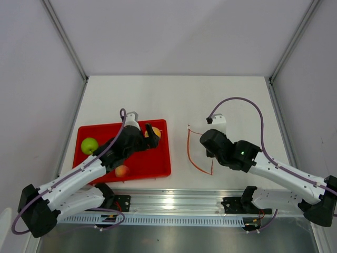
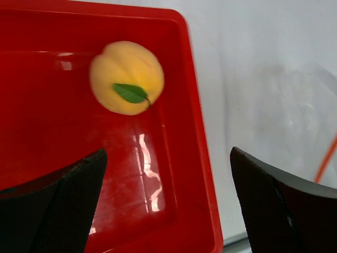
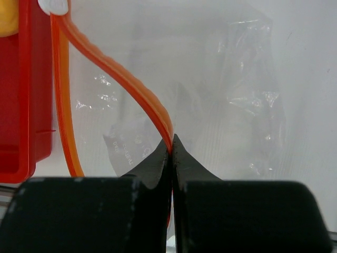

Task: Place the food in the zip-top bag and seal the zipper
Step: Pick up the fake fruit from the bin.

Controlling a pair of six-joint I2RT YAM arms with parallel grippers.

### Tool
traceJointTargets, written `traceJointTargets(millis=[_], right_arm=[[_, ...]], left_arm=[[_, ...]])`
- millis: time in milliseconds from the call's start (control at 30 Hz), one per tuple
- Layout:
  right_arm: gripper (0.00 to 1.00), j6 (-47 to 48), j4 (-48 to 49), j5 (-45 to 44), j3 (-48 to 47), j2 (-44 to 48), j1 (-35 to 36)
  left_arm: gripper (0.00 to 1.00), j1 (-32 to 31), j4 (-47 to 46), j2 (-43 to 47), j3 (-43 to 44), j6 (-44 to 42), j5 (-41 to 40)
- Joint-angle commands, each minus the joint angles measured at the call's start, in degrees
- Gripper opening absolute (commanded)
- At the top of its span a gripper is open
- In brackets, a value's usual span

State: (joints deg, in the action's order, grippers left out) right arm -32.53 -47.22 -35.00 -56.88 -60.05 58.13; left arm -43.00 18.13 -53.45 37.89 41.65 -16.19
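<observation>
The yellow-orange fruit with a green leaf mark lies in the far right corner of the red tray. My left gripper hovers open just short of it, nothing between its fingers. From above, the left gripper partly covers that fruit. A green apple and a pink-orange peach also lie in the tray. My right gripper is shut on the zipper, lifting one lip of the zip-top bag. The bag's mouth faces the tray.
The tray sits left of centre, the bag just right of it, with a narrow strip of white table between. A metal rail runs along the near edge. White walls enclose the table on three sides.
</observation>
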Motion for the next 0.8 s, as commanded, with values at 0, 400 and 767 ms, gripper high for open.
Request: traceJointTargets(millis=[0, 400, 767], right_arm=[[0.00, -0.4, 1.8, -0.2, 0.1, 0.2, -0.1], [0.00, -0.8, 1.1, -0.1, 0.3, 1.3, 0.0], [0.00, -0.3, 1.3, 0.0, 1.3, 2.5, -0.2]], left_arm=[[1.00, 4.2, 3.7, -1.6, 3.3, 4.6, -3.9], [0.99, 13.0, 3.8, -19.2, 11.2, 15.6, 4.0], [1.00, 14.1, -3.4, -30.3, 12.7, 17.5, 6.0]])
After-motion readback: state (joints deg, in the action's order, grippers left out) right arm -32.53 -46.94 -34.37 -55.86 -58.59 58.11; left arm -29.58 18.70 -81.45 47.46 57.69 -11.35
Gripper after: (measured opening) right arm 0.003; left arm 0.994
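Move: The yellow fake fruit with the green leaf lies in the red bin, about 10 cm ahead of the left hand, practically in line with it sideways and some 11 cm below. The orange fruit is about 8 cm back and 14 cm to the left of this hand, 12 cm down; the bag's orange zipper hangs roughly 18 cm to its right, level with it. From the right hand the yellow fruit is about 13 cm ahead, 23 cm left and 15 cm below. Nothing is touched yet by the left hand, which heads for the yellow fruit with its fingers still wide open: first forward and left by about 4 cm each while turning counter-clockwise, then mainly down, some 6 cm, easing a little forward and right as the fingers tip steeply downward either side of the fruit. The right hand stays put and keeps the zip-top bag pinched by its orange zipper. ##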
